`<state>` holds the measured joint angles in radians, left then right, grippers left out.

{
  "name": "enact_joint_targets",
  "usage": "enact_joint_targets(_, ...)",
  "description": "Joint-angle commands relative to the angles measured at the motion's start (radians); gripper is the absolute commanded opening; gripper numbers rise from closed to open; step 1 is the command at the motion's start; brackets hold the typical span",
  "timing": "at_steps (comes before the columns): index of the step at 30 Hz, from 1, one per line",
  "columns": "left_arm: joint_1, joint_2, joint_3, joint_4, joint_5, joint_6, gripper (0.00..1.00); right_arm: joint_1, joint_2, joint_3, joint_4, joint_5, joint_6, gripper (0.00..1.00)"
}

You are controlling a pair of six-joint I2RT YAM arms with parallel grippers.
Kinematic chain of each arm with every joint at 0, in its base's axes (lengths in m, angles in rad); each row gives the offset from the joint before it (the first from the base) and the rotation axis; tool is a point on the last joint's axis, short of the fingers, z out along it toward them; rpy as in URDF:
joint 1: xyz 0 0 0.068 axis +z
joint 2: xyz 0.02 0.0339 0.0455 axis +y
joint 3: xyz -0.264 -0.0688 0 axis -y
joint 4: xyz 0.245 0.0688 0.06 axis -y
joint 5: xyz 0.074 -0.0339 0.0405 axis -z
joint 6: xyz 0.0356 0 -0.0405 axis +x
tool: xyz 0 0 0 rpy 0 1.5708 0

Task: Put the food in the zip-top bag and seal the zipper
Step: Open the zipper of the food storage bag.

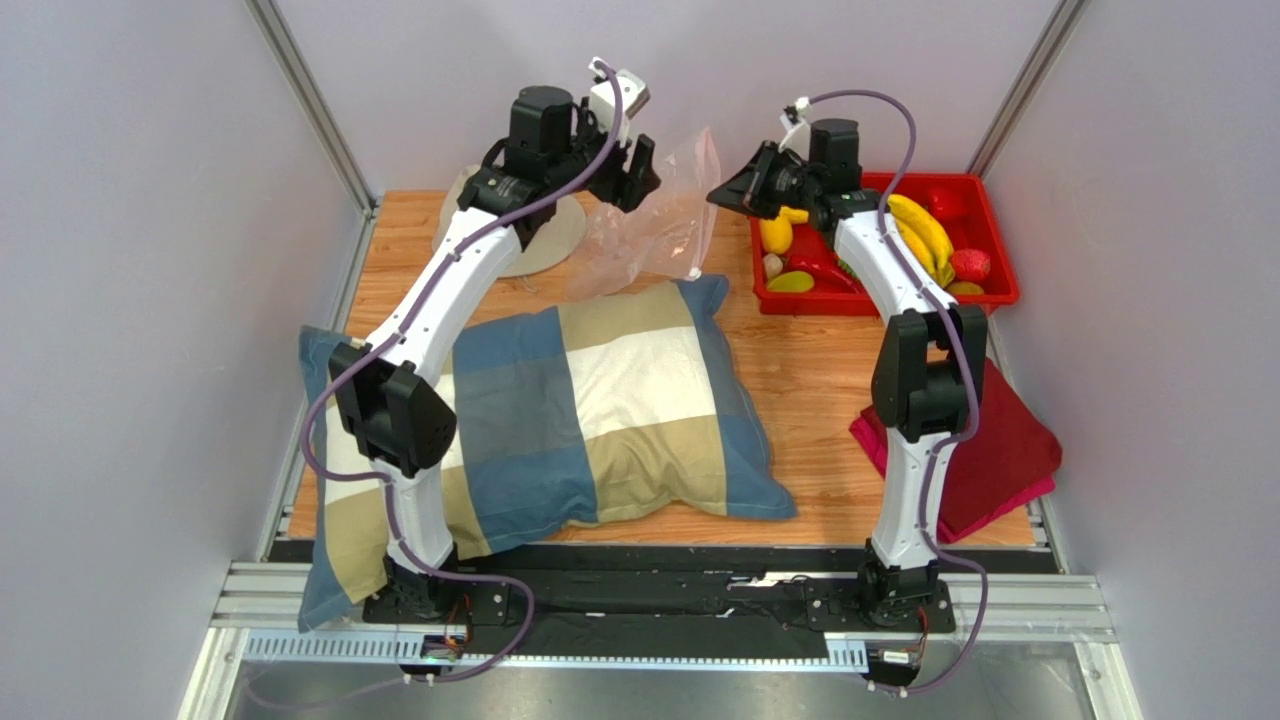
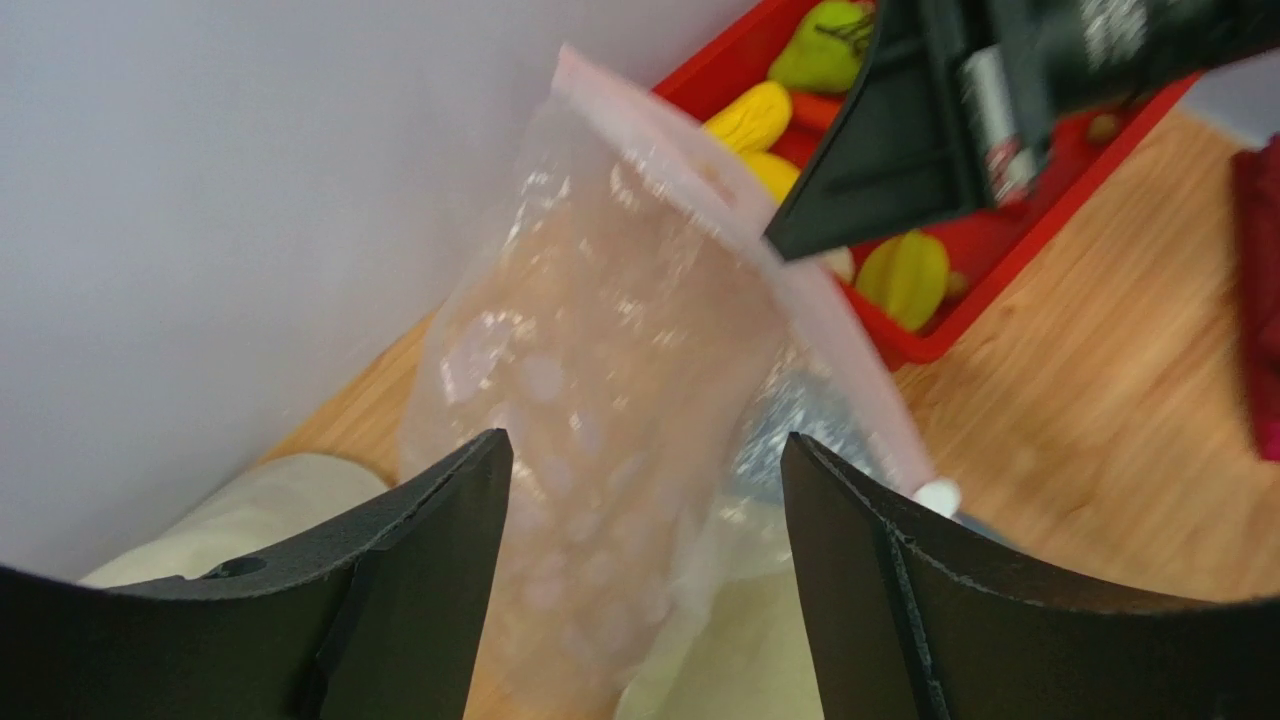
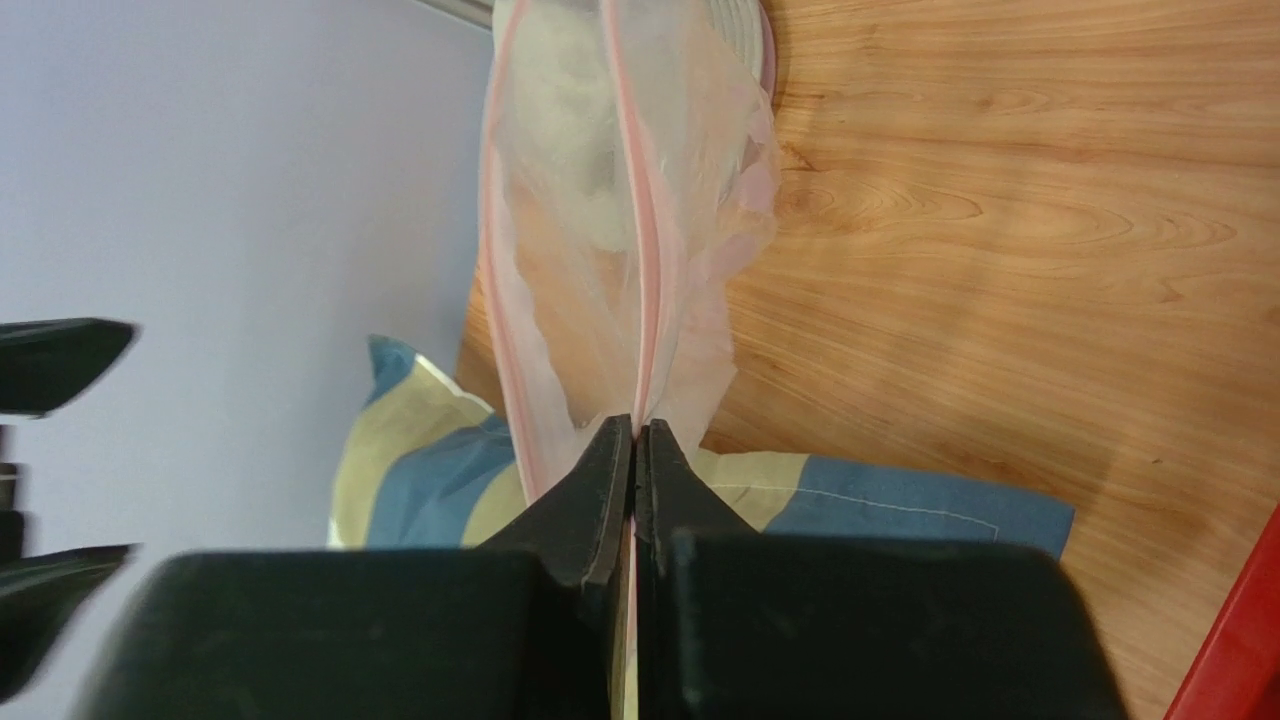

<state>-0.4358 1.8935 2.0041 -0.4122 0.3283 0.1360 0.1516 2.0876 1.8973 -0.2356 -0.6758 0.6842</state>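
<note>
The clear zip-top bag (image 1: 661,225) hangs at the back of the table between both grippers. My right gripper (image 3: 633,428) is shut on the bag's pink zipper (image 3: 649,270) near the middle of its mouth, shown in the top view as the right gripper (image 1: 732,191). My left gripper (image 2: 643,450) is open, its fingers standing either side of the crinkly bag (image 2: 616,375) without pinching it. The food (image 1: 917,233), yellow bananas, red and green pieces, lies in the red tray (image 1: 999,293). No food shows inside the bag.
A checked pillow (image 1: 601,405) fills the table's middle. A beige hat (image 1: 549,240) lies behind the left arm, left of the bag. A folded red cloth (image 1: 992,450) sits at the right edge. Grey walls close in on three sides.
</note>
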Motion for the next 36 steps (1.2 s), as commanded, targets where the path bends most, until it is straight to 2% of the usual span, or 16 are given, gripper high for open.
enact_joint_targets(1,-0.009,0.097,0.152,-0.12,0.064,-0.217,0.7,0.034,-0.023,0.031,0.039,0.065,-0.156,0.0)
enact_joint_targets(3,-0.011,0.125,0.203,-0.125,0.08,-0.239,0.66,0.045,-0.026,0.032,0.048,0.074,-0.166,0.0)
enact_joint_targets(10,-0.03,0.168,0.213,-0.126,0.072,-0.3,0.66,0.066,-0.049,0.022,0.082,0.07,-0.161,0.0)
enact_joint_targets(17,-0.061,0.168,0.194,-0.145,-0.093,-0.303,0.68,0.086,-0.073,-0.013,0.157,0.033,-0.086,0.0)
enact_joint_targets(24,-0.064,0.154,0.211,-0.172,-0.138,-0.337,0.68,0.112,-0.103,-0.041,0.222,0.005,-0.032,0.0)
enact_joint_targets(27,-0.07,0.156,0.229,-0.184,-0.208,-0.322,0.67,0.124,-0.115,-0.046,0.226,0.005,-0.029,0.0)
enact_joint_targets(30,-0.073,0.179,0.274,-0.229,-0.303,-0.306,0.61,0.134,-0.129,-0.052,0.225,0.008,-0.025,0.0)
enact_joint_targets(32,-0.072,0.197,0.321,-0.276,-0.379,-0.306,0.53,0.137,-0.13,-0.052,0.219,0.01,-0.028,0.0)
enact_joint_targets(36,-0.064,0.197,0.323,-0.274,-0.387,-0.314,0.47,0.141,-0.135,-0.047,0.19,0.03,-0.052,0.0)
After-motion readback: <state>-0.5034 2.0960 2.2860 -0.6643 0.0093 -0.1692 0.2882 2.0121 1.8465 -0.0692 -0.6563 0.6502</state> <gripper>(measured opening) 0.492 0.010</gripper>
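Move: Off to the left hand's right by some 7 cm, about 3 cm ahead and 9 cm lower, is the zip-top bag's mouth. Already pinched at one lip by the shut right fingers, that mouth spreads about 2 cm to the right hand's left, level with it. The hat lies roughly 17 cm left of the left hand and 30 cm below; the red tray is about 24 cm right of the right hand, 2 cm back and 22 cm below. Dipping some 5 cm and swinging right to the bag's mouth, the open left hand tips down, then edges forward and back to the left while turning counter-clockwise about 20 degrees, its fingers partly closing around the free lip. The right hand keeps its pinch and brings the other lip about 7 cm left towards it, rising and drawing back slightly late on. ##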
